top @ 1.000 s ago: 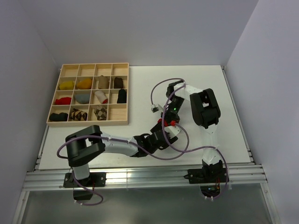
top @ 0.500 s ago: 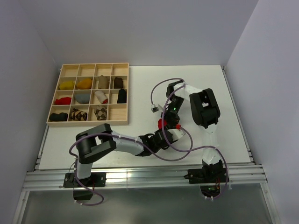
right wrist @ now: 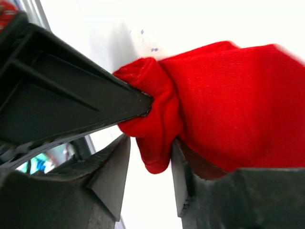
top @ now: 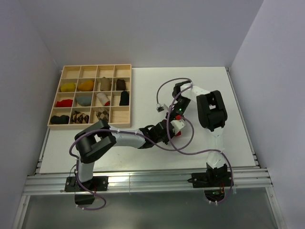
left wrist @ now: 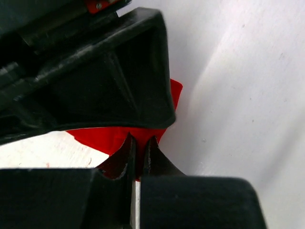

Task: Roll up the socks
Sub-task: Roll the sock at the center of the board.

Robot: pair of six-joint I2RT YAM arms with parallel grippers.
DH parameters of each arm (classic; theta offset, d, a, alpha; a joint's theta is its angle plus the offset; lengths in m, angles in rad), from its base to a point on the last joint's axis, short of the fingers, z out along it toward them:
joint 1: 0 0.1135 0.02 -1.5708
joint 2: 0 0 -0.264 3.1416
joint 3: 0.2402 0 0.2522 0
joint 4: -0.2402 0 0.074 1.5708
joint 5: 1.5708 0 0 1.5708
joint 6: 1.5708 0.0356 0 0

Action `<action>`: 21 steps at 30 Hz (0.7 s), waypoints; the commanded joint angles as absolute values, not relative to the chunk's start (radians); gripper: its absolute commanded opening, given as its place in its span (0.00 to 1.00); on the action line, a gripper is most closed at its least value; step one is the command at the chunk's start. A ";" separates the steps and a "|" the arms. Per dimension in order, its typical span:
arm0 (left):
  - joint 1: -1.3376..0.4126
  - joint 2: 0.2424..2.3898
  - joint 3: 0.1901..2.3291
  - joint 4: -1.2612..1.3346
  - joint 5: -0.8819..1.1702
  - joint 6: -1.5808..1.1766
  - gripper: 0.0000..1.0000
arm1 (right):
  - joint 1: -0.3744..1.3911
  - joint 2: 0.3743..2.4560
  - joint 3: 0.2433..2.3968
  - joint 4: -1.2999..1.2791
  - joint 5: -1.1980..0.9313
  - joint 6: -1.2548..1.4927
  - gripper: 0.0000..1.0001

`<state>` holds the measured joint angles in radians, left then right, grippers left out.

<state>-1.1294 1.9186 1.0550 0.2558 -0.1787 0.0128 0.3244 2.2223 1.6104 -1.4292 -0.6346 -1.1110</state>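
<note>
A red sock (top: 178, 133) lies bunched on the white table where the two arms meet. My left gripper (top: 167, 130) is shut on a thin edge of the red sock (left wrist: 102, 138), its tips (left wrist: 139, 148) pressed together over the cloth. My right gripper (top: 175, 124) is directly above and beside it. In the right wrist view the right gripper (right wrist: 150, 143) stands open, with a fold of the red sock (right wrist: 228, 105) hanging between its fingers and resting against the right one. A black sock (top: 124, 98) and argyle socks (top: 79, 117) sit in the tray.
A wooden compartment tray (top: 90, 125) stands at the back left, holding yellow (top: 68, 87), orange (top: 86, 86), grey (top: 84, 100) and other bundles. Purple cables loop around both wrists. Walls close in on the left, back and right.
My left gripper has reached forward to the red sock and shut on it. My right gripper, shut on the sock before, has opened its jaws.
</note>
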 commanded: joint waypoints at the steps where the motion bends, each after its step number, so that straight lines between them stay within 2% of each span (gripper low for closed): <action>1: -1.089 1.919 1.072 0.180 0.027 -0.100 0.00 | 0.298 2.114 1.618 -1.344 -0.757 -1.083 0.47; 11: -0.990 1.896 1.034 0.199 0.244 -0.187 0.00 | 0.127 1.827 1.419 -0.999 -0.825 -0.836 0.49; 16: -0.959 1.951 1.132 0.101 0.304 -0.216 0.00 | 0.020 1.734 1.323 -0.861 -0.853 -0.759 0.50; 21: -0.933 2.035 1.302 -0.114 0.342 -0.265 0.00 | -0.038 1.658 1.269 -0.845 -0.865 -0.840 0.51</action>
<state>-0.9440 1.9766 1.2053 0.0879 0.2729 -0.2108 -0.0170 1.7355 1.2987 -0.9184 -0.8333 -0.8131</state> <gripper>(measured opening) 0.052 0.505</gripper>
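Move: The red sock being rolled lies under both grippers: its middle is about 4 cm ahead and 3 cm right of the left hand, and some 3 cm ahead and 2 cm left of the right hand, 1 to 2 cm below each. From the left hand, the tray's empty near-right cell is roughly 11 cm ahead and 26 cm left, and the brown diamond sock roll about 11 cm ahead and 35 cm left. Coming free of the sock with its fingers already half open, the right hand rises about 8 cm while going forward as far, then swings some 6 cm right, away from the roll, turning roughly 35 degrees clockwise and tilting. The left hand stays almost in place, keeps its shut pinch on the rolled end and tips about 25 degrees, its fingers steeper. ##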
